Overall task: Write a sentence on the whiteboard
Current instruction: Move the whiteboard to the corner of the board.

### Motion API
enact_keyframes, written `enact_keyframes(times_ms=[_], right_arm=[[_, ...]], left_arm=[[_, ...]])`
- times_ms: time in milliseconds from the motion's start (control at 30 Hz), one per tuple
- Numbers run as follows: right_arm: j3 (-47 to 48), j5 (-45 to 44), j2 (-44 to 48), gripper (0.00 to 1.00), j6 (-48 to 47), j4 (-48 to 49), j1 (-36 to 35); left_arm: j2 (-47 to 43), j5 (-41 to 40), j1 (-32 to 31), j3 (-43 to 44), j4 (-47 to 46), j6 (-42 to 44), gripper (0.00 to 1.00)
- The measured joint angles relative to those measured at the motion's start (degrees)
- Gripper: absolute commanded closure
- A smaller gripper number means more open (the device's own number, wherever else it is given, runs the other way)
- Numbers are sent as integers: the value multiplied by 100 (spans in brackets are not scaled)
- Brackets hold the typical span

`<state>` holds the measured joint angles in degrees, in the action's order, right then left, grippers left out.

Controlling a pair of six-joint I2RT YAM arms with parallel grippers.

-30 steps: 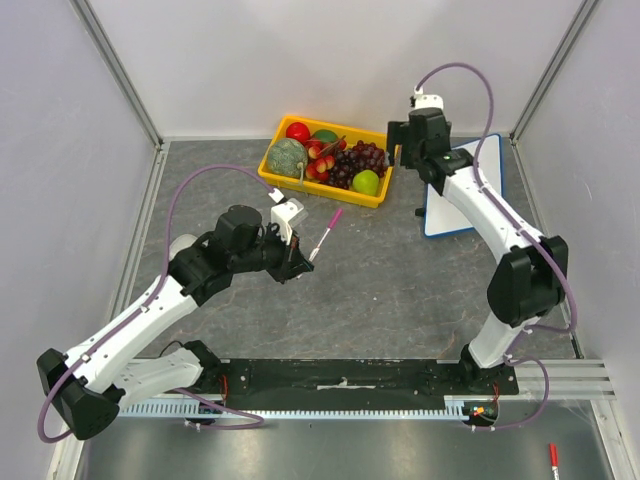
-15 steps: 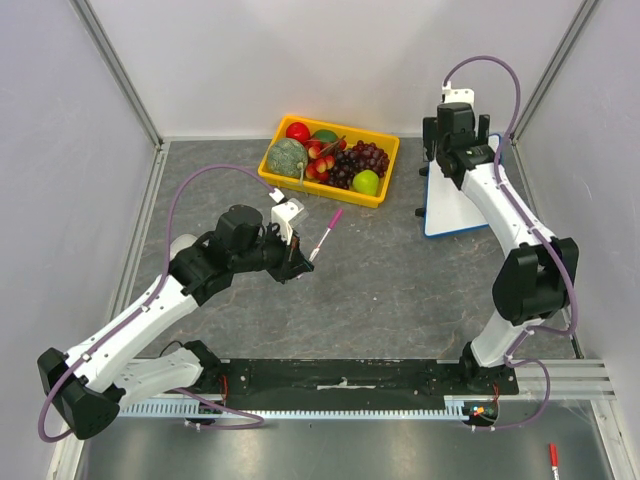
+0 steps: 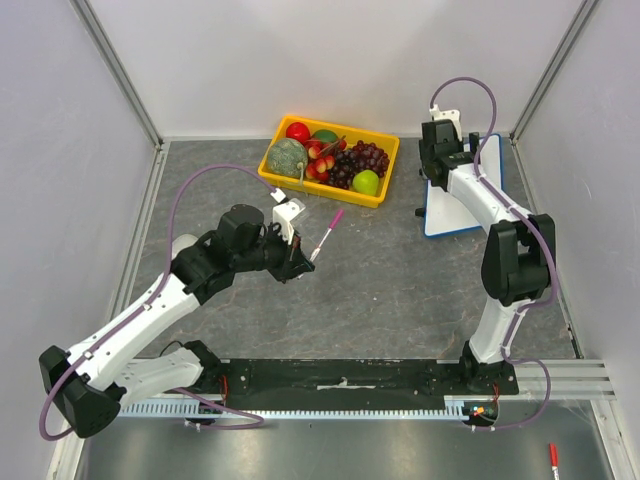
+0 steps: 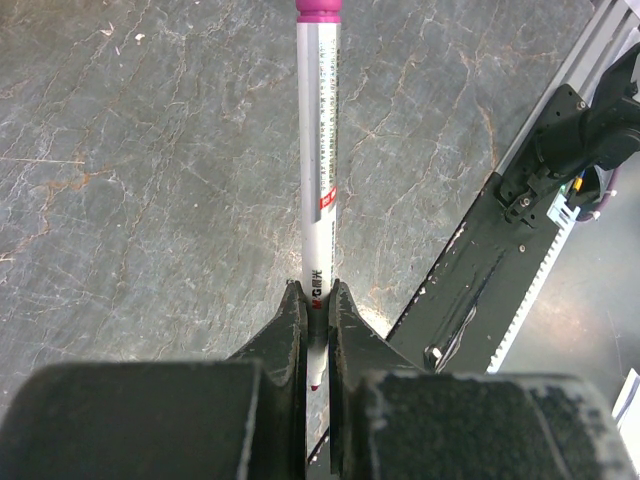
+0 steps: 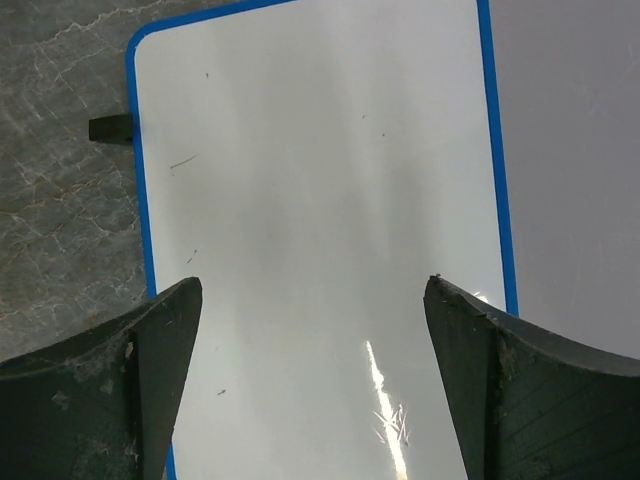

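Observation:
The whiteboard lies at the back right of the table, white with a thin blue rim. In the right wrist view its face is blank apart from a few small specks; no pink sentence shows. My right gripper hovers over the board's far end, its fingers wide open and empty. My left gripper sits mid-table, shut on a white marker with a pink end cap. In the left wrist view the marker sticks out ahead of the closed gripper.
A yellow fruit basket holding a melon, grapes, apples and other fruit stands at the back centre, left of the board. A black foot sticks out at the board's left edge. A red pen lies off the table at the bottom right.
My right arm swung from left of the board's far end to over it, then back a little left, its elbow folding in. The left arm and marker have not moved.

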<state>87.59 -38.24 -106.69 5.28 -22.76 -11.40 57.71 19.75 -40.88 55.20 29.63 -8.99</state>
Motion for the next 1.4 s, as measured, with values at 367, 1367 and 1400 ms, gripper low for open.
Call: enact_keyframes(times_ms=[367,1367,1400], right_arm=[[-127,-55,9,2,26,693,-4],[472,1276,-293,2,332,1154,-1036],[494,1292,-372,2,334,1121,-1062]], left_arm=[[81,2,0,0,-15,0,98],[264,2,0,0,-26,-2,98],[264,2,0,0,-28,-2,98]])
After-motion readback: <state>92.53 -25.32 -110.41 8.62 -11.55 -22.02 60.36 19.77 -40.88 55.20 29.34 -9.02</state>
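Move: The whiteboard's middle lies below the open right hand, roughly level with it in reach, some 3 cm right and 15 cm down. The upper black clip is about 5 cm ahead and 7 cm left of that hand, the green apple 2 cm ahead and 23 cm left, the fruit tray's middle 5 cm ahead and 32 cm left. From the marker-holding left hand, the whiteboard is some 29 cm ahead, 40 cm right and 20 cm down. The open right hand swings about 15 cm left, away from the whiteboard towards the fruit tray, turning counter-clockwise. ##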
